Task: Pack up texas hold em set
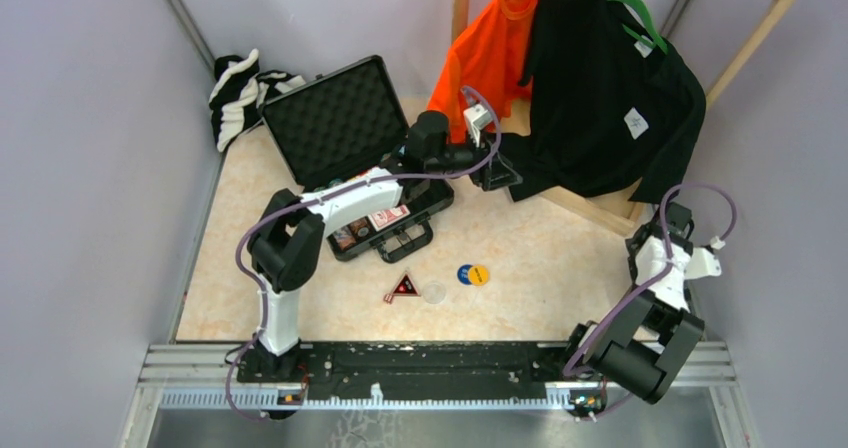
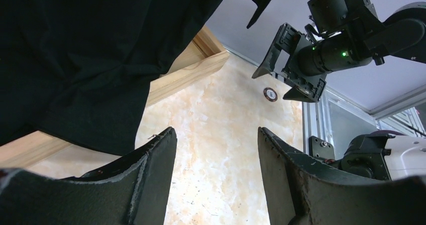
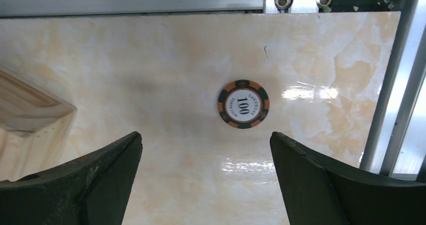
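Observation:
The black briefcase (image 1: 338,125) lies open at the back left, lid up and foam showing. In its tray sit a red card deck (image 1: 388,217) and poker chips (image 1: 352,234). On the table in front lie a black-red triangle (image 1: 403,288), a clear disc (image 1: 434,292) and a blue and yellow disc pair (image 1: 473,274). My left gripper (image 1: 497,176) (image 2: 216,130) hangs open and empty by the black shirt's hem. My right gripper (image 1: 672,230) (image 3: 205,134) is open above the table. An orange-and-black "100" chip (image 3: 243,104) (image 2: 271,94) lies just beyond its fingertips.
A black shirt (image 1: 610,98) and an orange shirt (image 1: 490,58) hang from a wooden rack whose base beam (image 1: 600,206) crosses the table's right rear. A black-and-white striped cloth (image 1: 240,93) lies in the back left corner. Grey walls close in both sides.

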You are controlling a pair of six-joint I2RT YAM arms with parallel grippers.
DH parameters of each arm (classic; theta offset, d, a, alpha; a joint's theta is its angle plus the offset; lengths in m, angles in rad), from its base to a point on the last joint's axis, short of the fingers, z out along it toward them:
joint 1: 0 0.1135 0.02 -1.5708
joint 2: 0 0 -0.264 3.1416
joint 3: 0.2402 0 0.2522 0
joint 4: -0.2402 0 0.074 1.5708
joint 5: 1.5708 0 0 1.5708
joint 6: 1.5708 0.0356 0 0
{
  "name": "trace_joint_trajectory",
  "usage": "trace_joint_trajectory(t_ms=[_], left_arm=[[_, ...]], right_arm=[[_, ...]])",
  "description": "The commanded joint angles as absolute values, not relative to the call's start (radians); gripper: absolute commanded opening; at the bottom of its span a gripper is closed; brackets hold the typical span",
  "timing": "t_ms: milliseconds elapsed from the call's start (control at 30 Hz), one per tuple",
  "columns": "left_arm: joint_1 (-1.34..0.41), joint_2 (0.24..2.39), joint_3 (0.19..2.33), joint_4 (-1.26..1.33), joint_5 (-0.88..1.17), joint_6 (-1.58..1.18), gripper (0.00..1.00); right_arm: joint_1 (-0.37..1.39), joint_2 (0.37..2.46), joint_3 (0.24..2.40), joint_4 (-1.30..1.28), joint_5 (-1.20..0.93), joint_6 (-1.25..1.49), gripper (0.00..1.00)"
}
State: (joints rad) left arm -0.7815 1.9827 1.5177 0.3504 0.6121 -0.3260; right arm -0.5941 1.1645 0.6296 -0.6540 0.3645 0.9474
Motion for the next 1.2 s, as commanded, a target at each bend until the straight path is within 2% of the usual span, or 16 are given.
trace_joint_trajectory(t_ms=[0,533,733,933,1000,1167], left_arm=[[-0.751,2.004,1.531,0.428,0.657,-0.377,0.66],[-0.739,1.951,1.491,0.439,0.651,-0.364,0.66],[-0.739,1.942,1.488,0.446,0.658,-0.368,0.66],[-0.739,1.940,1.491,0.449,0.663,-0.374,0.66],[-0.739,1.938,1.489,0.451,0.664,-0.377,0.66],[-0.739,1.932,1.487,0.450,0.663,-0.373,0.66]], right_arm=[[-0.604,1.201,0.702,-0.662,0.396,0.976,0.99],[-0.619,1.339,0.697,-0.629,0.456,0.936,0.97],[-0.661,1.328,0.646,-0.592,0.471,0.948,0.90],[-0.691,1.313,0.601,-0.563,0.455,0.966,0.87],[-0.693,1.309,0.597,-0.560,0.450,0.964,0.81],[-0.693,1.306,0.595,-0.563,0.436,0.966,0.76]])
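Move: The poker chip marked 100 lies flat on the table about 2 cm back from my right hand, 3 cm to its right and 4 cm below. The rack's wooden base corner is some 10 cm ahead, about level sideways; the table's near right corner is about 14 cm back and 12 cm to the right. From my left hand the chip lies roughly 20 cm back, 36 cm to the right and 22 cm below. After a slight forward drift, I bring my open right hand down and right, then back, to set the fingers astride the chip: about 2.5 cm each down and right, under 2 cm back. The wrist turns only some 5 degrees clockwise as I start to narrow the fingers, still short of the chip's rim. ##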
